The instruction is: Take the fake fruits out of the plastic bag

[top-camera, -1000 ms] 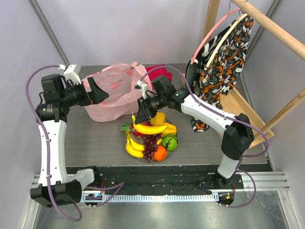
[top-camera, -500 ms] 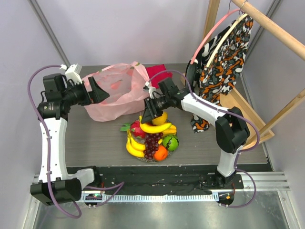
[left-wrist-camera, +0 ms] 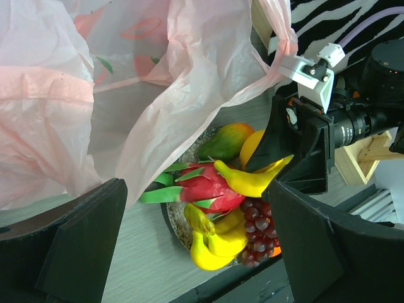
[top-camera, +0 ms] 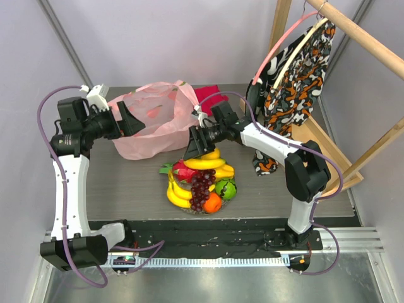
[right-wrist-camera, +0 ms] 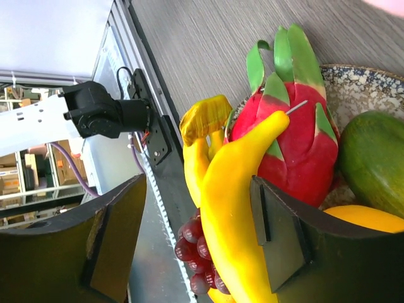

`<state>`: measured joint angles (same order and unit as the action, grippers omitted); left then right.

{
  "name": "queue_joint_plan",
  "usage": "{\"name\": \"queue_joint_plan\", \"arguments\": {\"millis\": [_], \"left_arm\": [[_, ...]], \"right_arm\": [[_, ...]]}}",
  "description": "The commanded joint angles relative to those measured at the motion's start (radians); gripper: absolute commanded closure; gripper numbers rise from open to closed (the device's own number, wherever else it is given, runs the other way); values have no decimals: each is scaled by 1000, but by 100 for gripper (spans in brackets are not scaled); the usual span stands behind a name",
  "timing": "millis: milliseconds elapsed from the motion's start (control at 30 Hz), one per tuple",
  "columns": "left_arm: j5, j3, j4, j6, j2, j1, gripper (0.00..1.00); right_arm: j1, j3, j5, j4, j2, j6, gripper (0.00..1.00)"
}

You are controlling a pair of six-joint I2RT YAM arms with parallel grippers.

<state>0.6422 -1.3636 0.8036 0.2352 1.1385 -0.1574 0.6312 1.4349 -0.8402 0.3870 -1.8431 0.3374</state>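
The pale pink plastic bag [top-camera: 151, 126] lies crumpled at the back left, its side filling the upper left of the left wrist view [left-wrist-camera: 126, 82]. My left gripper [top-camera: 130, 120] hovers beside it, open and holding nothing. The fake fruits are heaped on a glittery plate [right-wrist-camera: 360, 88]: dragon fruit [top-camera: 181, 170], grapes [top-camera: 201, 189], orange [top-camera: 212, 202], small watermelon [top-camera: 225, 188], a mango [right-wrist-camera: 372, 164] and a banana bunch [top-camera: 175, 194]. A single banana [top-camera: 205, 163] rests on top of the heap. My right gripper [top-camera: 201, 150] stands over it, jaws apart, the banana [right-wrist-camera: 240, 214] lying between the fingers.
A red cloth [top-camera: 208, 96] lies behind the bag. At the right a patterned garment [top-camera: 293, 76] hangs on a wooden rack [top-camera: 328, 145], close to the right arm. A black rail [top-camera: 208, 230] runs along the table's front edge, just below the plate.
The right gripper came down with the banana onto the fruit heap and its jaws spread apart. The left arm stayed where it was.
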Motion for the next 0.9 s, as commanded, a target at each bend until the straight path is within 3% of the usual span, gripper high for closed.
{"name": "queue_joint_plan", "arguments": {"millis": [0,100,233,300,367,467,500,633,733,867], "left_arm": [[31,3,-41,4,-16,-5,0],[33,6,-46,4,-16,-5,0],[31,-9,-49,0,-20,-5,0],[-8,-31,-49,1,-34,-5,0],[-65,-41,-47,-7,-55,-7,0],[-179,-63,-21,-62,-68,-10,0],[-266,-61,-12,-74,-75,-10,0],[-428,-25,17,-132,-108,-27,0],[-544,13,34,-135,-131,-34,0],[-564,67,42,-116,-158,-74,0]], "right_arm": [[2,30,-1,-45,61,15,24],[2,42,27,-30,73,-17,23],[-4,84,49,-14,102,-55,5],[-5,133,125,1,131,-113,3],[-7,180,258,44,156,-149,2],[-13,182,614,84,205,-173,0],[-14,171,806,92,226,-167,0],[-16,63,1042,79,315,-207,0],[-18,-53,1056,69,408,-228,0],[-15,-155,1079,75,502,-230,0]]}}
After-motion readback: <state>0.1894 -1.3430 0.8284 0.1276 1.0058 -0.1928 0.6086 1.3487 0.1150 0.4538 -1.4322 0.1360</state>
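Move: The banana I have just laid on the heap sits right by my open right fingers: its middle is about 4 cm back, 6 cm to the right and 4 cm below. From that hand, the dragon fruit is some 5 cm back, 4 cm left and 8 cm down; the grapes are 14 cm back and 5 cm right. From my left hand, the banana is roughly 9 cm back, 36 cm right and 19 cm lower; the plastic bag's middle is 11 cm ahead, 11 cm right. I spread my right fingers the last bit to fully open and come free of the banana, rising and reaching forward some 8 cm, then swing right about 14 cm off the heap towards the hanging clothes, with the fingers turning clockwise from leftward to forward. Late on, my open left hand swings about 8 cm left, away from the bag, turning some 20 degrees counter-clockwise. ##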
